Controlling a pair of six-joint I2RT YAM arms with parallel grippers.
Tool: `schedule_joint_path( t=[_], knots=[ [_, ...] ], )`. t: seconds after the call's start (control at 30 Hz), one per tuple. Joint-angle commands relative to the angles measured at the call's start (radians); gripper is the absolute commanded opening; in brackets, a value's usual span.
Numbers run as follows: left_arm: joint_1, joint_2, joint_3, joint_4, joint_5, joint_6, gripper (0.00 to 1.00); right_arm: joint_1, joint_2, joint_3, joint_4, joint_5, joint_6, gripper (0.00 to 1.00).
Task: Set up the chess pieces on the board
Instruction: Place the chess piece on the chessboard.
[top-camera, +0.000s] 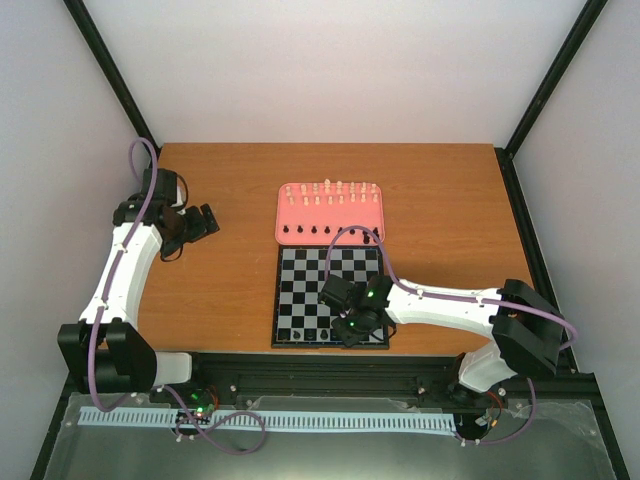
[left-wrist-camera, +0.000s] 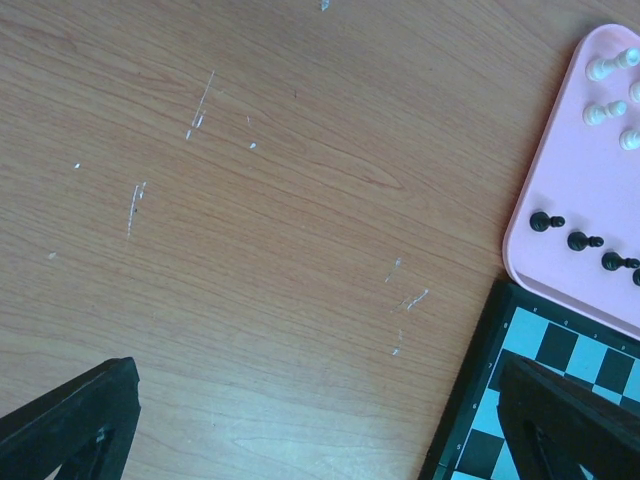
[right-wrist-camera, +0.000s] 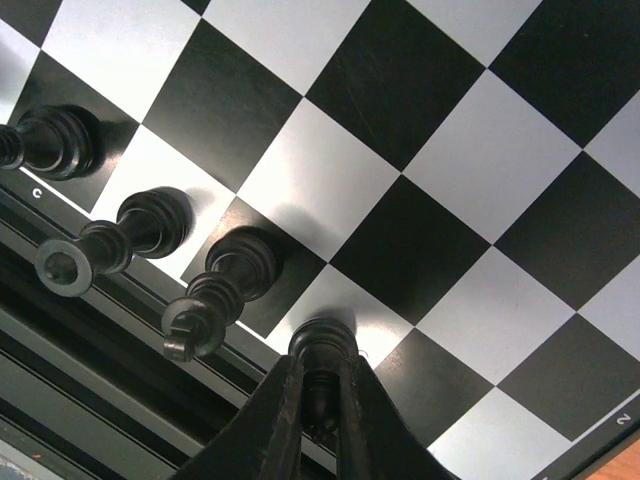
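Note:
The board (top-camera: 310, 270) lies at the table's near middle. My right gripper (top-camera: 352, 330) is over its near edge, shut on a black chess piece (right-wrist-camera: 322, 352) whose base rests on a light square in the near row. Five black pieces (right-wrist-camera: 225, 285) stand in that row beside it. More black pieces (left-wrist-camera: 583, 241) and cream-white pieces (top-camera: 330, 194) stand in the pink tray (top-camera: 288, 226) behind the board. My left gripper (top-camera: 205, 222) hovers open and empty over bare table left of the tray; in its wrist view only its finger (left-wrist-camera: 70, 425) tips show.
The wooden table (top-camera: 220, 290) ends at a black rail along its near edge. White walls and black frame posts enclose the back and sides. The board's corner (left-wrist-camera: 480, 400) shows in the left wrist view.

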Motion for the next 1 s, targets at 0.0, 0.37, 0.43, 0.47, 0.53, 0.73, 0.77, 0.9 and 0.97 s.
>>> schedule_joint_path(
  t=[0.0, 0.37, 0.43, 0.47, 0.53, 0.73, 0.77, 0.9, 0.97],
  knots=[
    [-0.005, 0.007, 0.049, -0.004, -0.006, 0.024, 1.00, 0.012, 0.008, -0.017, 0.030, 0.002, 0.018, 0.14],
    [-0.005, 0.006, 0.060, -0.013, -0.007, 0.023, 1.00, 0.012, -0.027, 0.016, -0.043, 0.039, 0.024, 0.28],
    [-0.004, 0.006, 0.061, -0.014, -0.007, 0.021, 1.00, 0.012, -0.042, 0.026, -0.066, 0.049, 0.026, 0.31],
    [-0.005, 0.005, 0.061, -0.016, -0.006, 0.019, 1.00, 0.012, -0.051, 0.030, -0.077, 0.051, 0.027, 0.32],
    [-0.004, 0.002, 0.066, -0.023, -0.007, 0.016, 1.00, 0.013, -0.072, 0.043, -0.097, 0.053, 0.034, 0.34],
    [-0.005, -0.009, 0.055, -0.037, 0.000, 0.012, 1.00, 0.012, -0.152, 0.107, -0.145, 0.057, 0.037, 0.49],
    [-0.005, -0.009, 0.054, -0.041, 0.001, 0.012, 1.00, 0.012, -0.161, 0.134, -0.158, 0.064, 0.035, 0.50],
    [-0.005, -0.003, 0.059, -0.060, 0.013, 0.016, 1.00, -0.002, -0.144, 0.265, -0.238, 0.162, 0.029, 0.57],
    [-0.005, 0.004, 0.070, -0.077, 0.009, 0.022, 1.00, -0.056, -0.108, 0.337, -0.257, 0.159, 0.005, 0.57]
  ],
)
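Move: The right hand holds a black chess piece, its middle about 1 cm below the hand point, over a light near-row square roughly 3 cm down. The black king stands some 3 cm to the left of the piece and the queen about 6 cm left, both level with it. From the left hand the piece lies about 20 cm back, 33 cm to the right and 14 cm down. The right fingers open to let go of the chess piece, then the hand climbs about 10 cm above it. ##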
